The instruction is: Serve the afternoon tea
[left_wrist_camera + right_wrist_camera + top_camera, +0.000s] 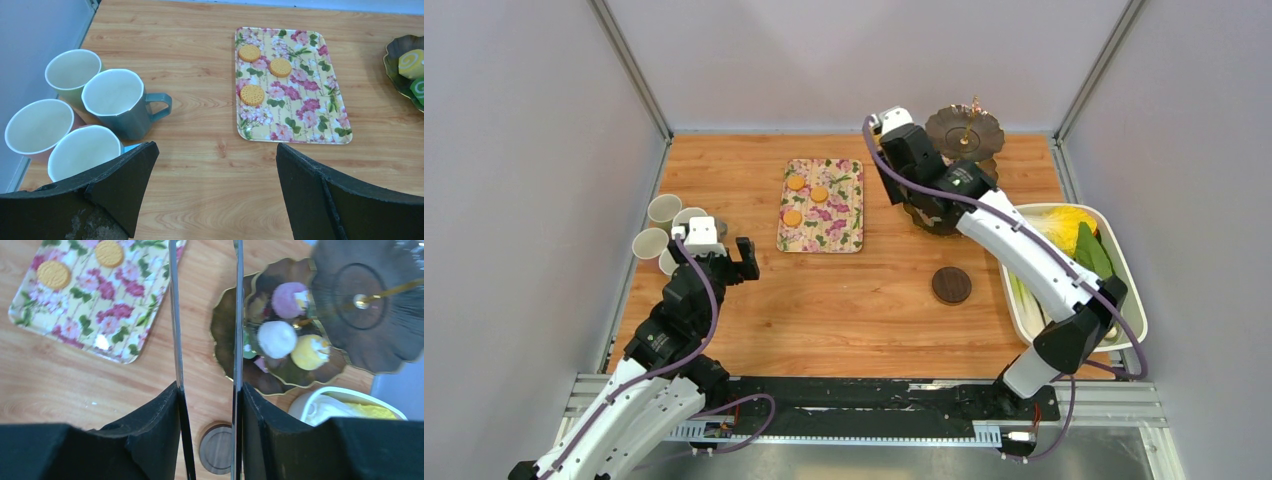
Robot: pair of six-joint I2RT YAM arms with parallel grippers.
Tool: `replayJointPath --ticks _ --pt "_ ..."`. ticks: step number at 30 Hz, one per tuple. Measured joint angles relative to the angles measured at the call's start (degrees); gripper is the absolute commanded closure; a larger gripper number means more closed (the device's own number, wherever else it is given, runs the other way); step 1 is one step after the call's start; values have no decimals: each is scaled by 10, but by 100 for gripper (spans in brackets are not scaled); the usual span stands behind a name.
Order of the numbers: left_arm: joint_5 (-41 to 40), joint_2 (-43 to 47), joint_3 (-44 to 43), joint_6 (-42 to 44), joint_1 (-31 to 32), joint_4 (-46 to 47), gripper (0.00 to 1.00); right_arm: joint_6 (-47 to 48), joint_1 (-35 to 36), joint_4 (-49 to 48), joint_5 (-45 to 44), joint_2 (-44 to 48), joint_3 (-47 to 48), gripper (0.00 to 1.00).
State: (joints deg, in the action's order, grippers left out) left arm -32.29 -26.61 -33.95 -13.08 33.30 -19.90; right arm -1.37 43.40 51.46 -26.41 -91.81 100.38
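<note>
The dark scalloped stand point(964, 130) with its gold rod is at the back right. On a lower tier point(225, 335) lie a purple cake point(289, 297), a white one point(276, 338) and a yellow one point(309, 352). Three orange round cakes point(795, 182) lie on a floral tray point(821, 235). Several pastel mugs point(664, 209) cluster at the left edge. One dark coaster point(951, 285) lies on the table. My right gripper point(207, 390), high beside the stand, is shut on metal tongs point(174, 315); their tips are out of frame. My left gripper point(215, 150) is open and empty, just right of the mugs point(120, 102).
A white tub point(1136, 300) of vegetables stands at the right edge, under my right arm. Grey walls close in the table on the left, back and right. Bare wood shows between the tray point(295, 85) and the mugs.
</note>
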Motion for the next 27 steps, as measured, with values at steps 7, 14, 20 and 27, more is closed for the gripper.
replayJointPath --ticks 7,14,20,27 --pt "0 0 0 0 0 0 0 0 -72 14 -13 28 9 57" --pt "0 0 0 0 0 0 0 0 -144 20 -16 31 8 57" --pt "0 1 0 0 0 0 0 0 -180 12 -15 30 6 57" --pt "-4 3 0 0 0 0 0 0 -193 -4 -8 19 -10 54"
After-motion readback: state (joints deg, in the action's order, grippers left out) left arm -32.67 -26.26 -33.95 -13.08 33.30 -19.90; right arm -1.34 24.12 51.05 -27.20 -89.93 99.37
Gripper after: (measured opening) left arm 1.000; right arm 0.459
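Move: Over to its right, the top tier of the cake stand lies about 13 cm across and some 10 cm ahead of the right hand, roughly 7 cm lower; the hand already grips the tongs. The white pastry on the middle tier is about 11 cm right, 8 cm ahead and 15 cm below. The flowered tray's middle lies some 14 cm left and 10 cm ahead. From the left hand, the top tier is roughly 45 cm right and 21 cm ahead. Swinging about 13 cm to its right and some 5 cm forward, the right hand carries the tongs, with the last-picked biscuit at their tips, away from the tray to above the top tier. It rises a couple of centimetres early on and starts to sink at the end, turning about 20 degrees clockwise while the fingers keep their hold on the tongs. ##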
